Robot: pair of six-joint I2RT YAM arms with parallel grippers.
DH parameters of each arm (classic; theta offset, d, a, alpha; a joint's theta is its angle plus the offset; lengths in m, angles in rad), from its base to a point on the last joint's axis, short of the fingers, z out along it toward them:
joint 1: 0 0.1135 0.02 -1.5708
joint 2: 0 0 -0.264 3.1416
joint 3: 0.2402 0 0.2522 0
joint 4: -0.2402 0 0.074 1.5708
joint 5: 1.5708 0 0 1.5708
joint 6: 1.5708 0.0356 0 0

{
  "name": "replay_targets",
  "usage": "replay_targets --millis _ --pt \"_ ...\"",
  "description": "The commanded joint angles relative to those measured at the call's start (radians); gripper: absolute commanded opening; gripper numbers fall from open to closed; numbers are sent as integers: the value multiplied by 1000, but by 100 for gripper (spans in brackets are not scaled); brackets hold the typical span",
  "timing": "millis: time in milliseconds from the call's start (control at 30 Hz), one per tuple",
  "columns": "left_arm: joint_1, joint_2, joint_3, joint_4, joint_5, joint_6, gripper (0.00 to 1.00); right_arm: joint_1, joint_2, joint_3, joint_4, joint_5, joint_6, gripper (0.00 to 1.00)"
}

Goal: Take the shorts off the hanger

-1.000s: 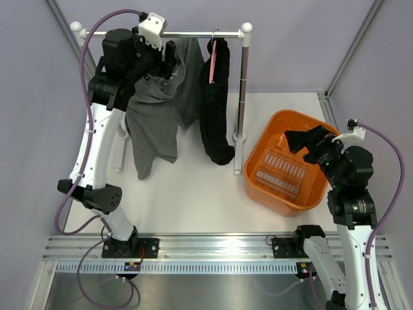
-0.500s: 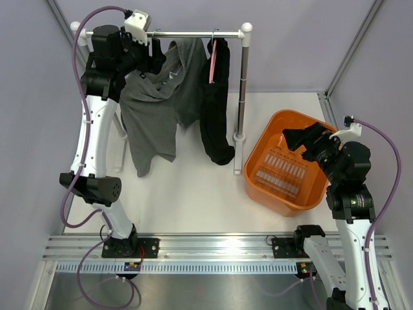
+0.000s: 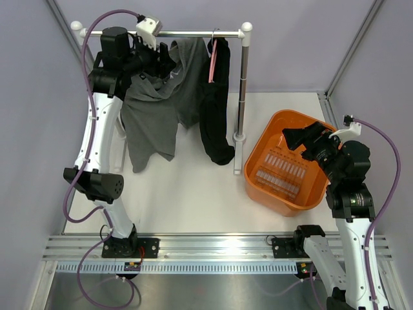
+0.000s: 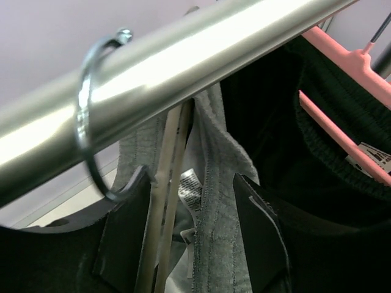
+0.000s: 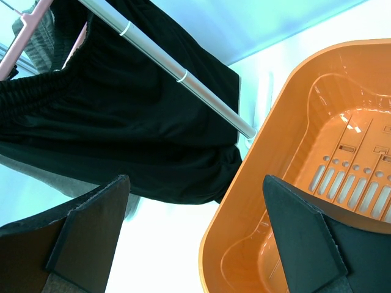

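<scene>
Grey shorts [image 3: 155,123] hang from the metal rail [image 3: 193,33] on a cream hanger [image 4: 164,201] with a wire hook [image 4: 82,122]. My left gripper [image 3: 161,61] is up under the rail at their waistband. In the left wrist view the left gripper [image 4: 190,183] is open, its jaws straddling the grey waistband [image 4: 214,244] and the hanger bar. Black shorts [image 3: 216,110] hang beside them on a pink hanger [image 3: 211,68]. My right gripper [image 3: 297,139] hovers open over the orange basket [image 3: 287,123], holding nothing.
The rack's right post [image 3: 244,84] stands between the black shorts and the basket. In the right wrist view the basket wall [image 5: 244,201] lies below the open right gripper [image 5: 195,183], with the black shorts [image 5: 122,140] beyond. Pale grey walls close in on both sides.
My left gripper swung left along the rail, then back right to the grey waistband, and its jaws narrowed. The right arm has barely shifted.
</scene>
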Motion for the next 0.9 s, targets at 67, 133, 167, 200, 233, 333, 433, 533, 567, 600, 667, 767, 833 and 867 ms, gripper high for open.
replay_targets --millis 67,133,167,200,233,333,433,533,567,600,667,767,833,867 --pt "-23 14 16 9 19 28 48 -5 5 5 46 -13 -15 100" --pt "-29 15 16 5 11 33 37 -5 3 5 46 -11 -18 99" --pt "-32 18 16 2 6 36 31 -5 4 5 46 -11 -18 99" --pt "-37 20 14 -1 0 37 27 -5 5 5 44 -11 -17 99" --pt "-40 18 14 -1 -26 39 20 -3 5 5 44 -11 -18 99" --pt "-51 14 14 -1 -59 43 0 -5 5 8 41 -13 -20 100" --pt "-63 -8 19 6 -93 40 0 -5 5 15 40 -25 -26 99" --pt "-75 -37 36 8 -135 34 0 -5 5 18 38 -32 -32 100" --pt "-77 -43 54 8 -145 28 0 -5 3 18 38 -34 -34 100" --pt "-81 -54 60 9 -162 25 0 -5 3 18 38 -36 -35 100" --pt "-83 -87 60 14 -196 20 0 -5 1 19 35 -42 -38 99" --pt "-84 -130 57 16 -231 14 0 -3 0 21 40 -49 -41 99" --pt "-86 -144 53 3 -251 16 0 -5 1 24 40 -52 -40 100" --pt "-89 -155 53 -3 -266 16 0 -5 3 25 43 -55 -38 99"
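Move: The hanger's wire hook stands between the left hand's open fingers, near the left one: roughly 2 cm left of the hand, 1 cm ahead and at about its height. The rail crosses some 5 cm above and 2 cm ahead, neither left nor right. The grey shorts hang about 15 cm below, 2 cm ahead and 2 cm left; the black shorts 16 cm right, 2 cm ahead and 14 cm down. From the right hand, the hook is about 23 cm ahead, 41 cm left and 9 cm up. The left fingers close all but shut on the hanger's wire hook just under the rail, pinching it while the hand eases about 1 cm to the right. Still pinching, the hand then starts a short draw back and up, some 1.5 cm back and 1 cm up, with a little leftward return and a small counter-clockwise turn. ##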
